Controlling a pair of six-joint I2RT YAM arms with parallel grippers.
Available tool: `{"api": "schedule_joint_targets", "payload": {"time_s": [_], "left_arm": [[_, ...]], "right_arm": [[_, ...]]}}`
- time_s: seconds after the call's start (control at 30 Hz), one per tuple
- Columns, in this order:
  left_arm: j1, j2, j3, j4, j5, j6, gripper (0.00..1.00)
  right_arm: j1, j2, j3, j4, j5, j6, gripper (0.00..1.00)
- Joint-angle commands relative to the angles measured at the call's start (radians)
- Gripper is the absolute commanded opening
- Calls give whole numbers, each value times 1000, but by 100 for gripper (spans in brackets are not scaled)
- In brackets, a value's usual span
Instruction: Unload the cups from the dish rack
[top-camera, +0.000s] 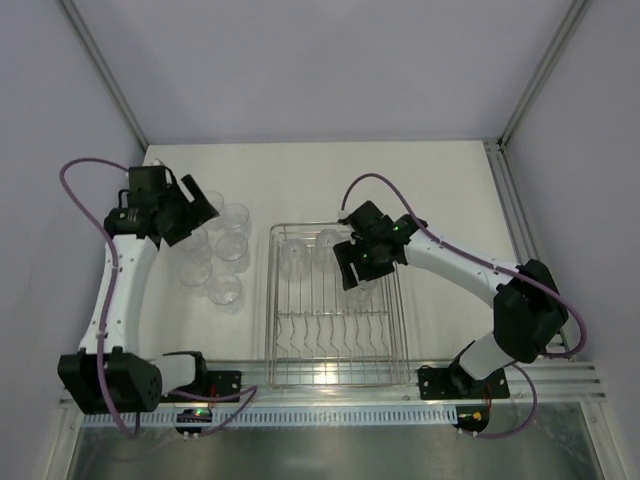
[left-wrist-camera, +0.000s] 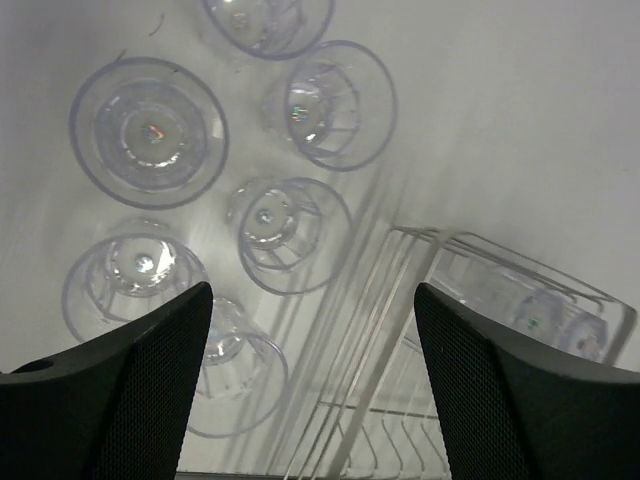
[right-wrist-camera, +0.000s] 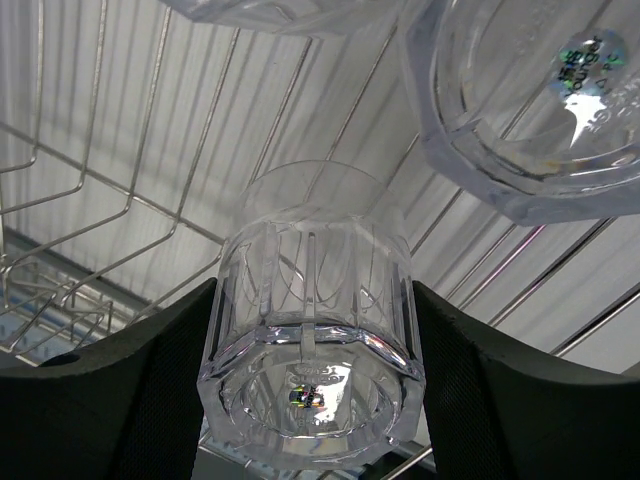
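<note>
The silver wire dish rack (top-camera: 390, 330) sits mid-table. My right gripper (top-camera: 365, 262) is down inside it, shut on a clear cup (right-wrist-camera: 313, 350) that lies base toward the camera, with both fingers pressed against its sides. A second cup (right-wrist-camera: 540, 100) lies just beyond it on the bars, and two more cups (top-camera: 295, 255) show at the rack's far end. My left gripper (left-wrist-camera: 313, 380) hovers open and empty over several clear cups (left-wrist-camera: 150, 130) standing on the table left of the rack (left-wrist-camera: 400, 400).
The cups on the table (top-camera: 226, 292) form a tight cluster between the left arm and the rack's left rim. Curved prongs (top-camera: 335, 335) fill the rack's near half. Grey walls close in the table at the back and sides.
</note>
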Motion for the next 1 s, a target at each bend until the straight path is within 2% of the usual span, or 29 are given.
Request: {"api": "schedule_joint_targets", "payload": {"time_s": [0.0,0.03,0.07,0.1,0.13,0.23,0.27,0.3,0.37,0.4,0.47,0.5,0.53,0.67,0.7,0.8,0.97], "left_arm": [[4,-130,-28,14,187,-71,81],[4,-171,-69,51,306,-96,82],[3,-240,-146,95,372,-126,82],[3,-275,-192,198,438,-198,82],[3,-302,-232,249,580,-238,82],[-6,-385,-395,496,783,-410,82],[-10,-420,-427,590,817,-444,83],[-17,-434,-462,623,839,-466,83],[-29,-458,-481,692,896,-516,84],[-78,-467,-484,700,902,-522,84],[-117,-474,-476,706,895,-533,84],[-155,-486,-479,746,878,-542,84],[-174,-491,-490,763,861,-552,85],[-244,-480,-550,991,824,-683,85],[-273,-474,-550,996,812,-694,85],[-316,-448,-544,1002,775,-696,84],[-347,-415,-524,979,756,-691,82]], "right_arm": [[-7,-90,64,11,-132,24,4],[-17,-97,67,13,-158,31,4],[-27,-117,67,18,-254,39,4],[-56,-131,55,45,-304,48,4],[-72,-146,47,65,-362,80,4],[-121,-222,-13,194,-585,176,4],[-130,-238,-28,232,-628,206,4],[-135,-266,-63,325,-721,249,4],[-147,-286,-99,431,-786,386,4],[-149,-295,-140,561,-812,437,4],[-152,-309,-178,681,-853,537,4],[-150,-308,-212,817,-864,626,4],[-152,-302,-229,878,-882,677,4],[-153,-271,-315,1218,-898,913,4],[-153,-259,-333,1328,-898,959,4],[-153,-233,-334,1412,-895,1034,4],[-152,-228,-312,1381,-890,1007,4]]}}
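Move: The cup gripped by the right hand, hardly above the rack, lies from the empty left hand about 36 cm right, 10 back and 13 below. One unloaded cup stands 5 cm right and 3 back of the left hand, another 6 right and 4 ahead, both some 16 below. From the right hand, the open left gripper is about 36 cm left, 10 ahead and 12 higher; two rack cups stand roughly 15 left, 4 ahead and 6 left, 6 ahead, slightly lower. Swinging right, back and up by about 20, 12 and 10 cm, the left hand leaves the unloaded cups and turns its wide-open fingers from pointing down to facing the right gripper. Meanwhile the right hand keeps its pinch on the cup, lifts it some 19 cm and carries it 9 cm left, rolling about 70 degrees so that the cup's mouth faces the left fingers. ##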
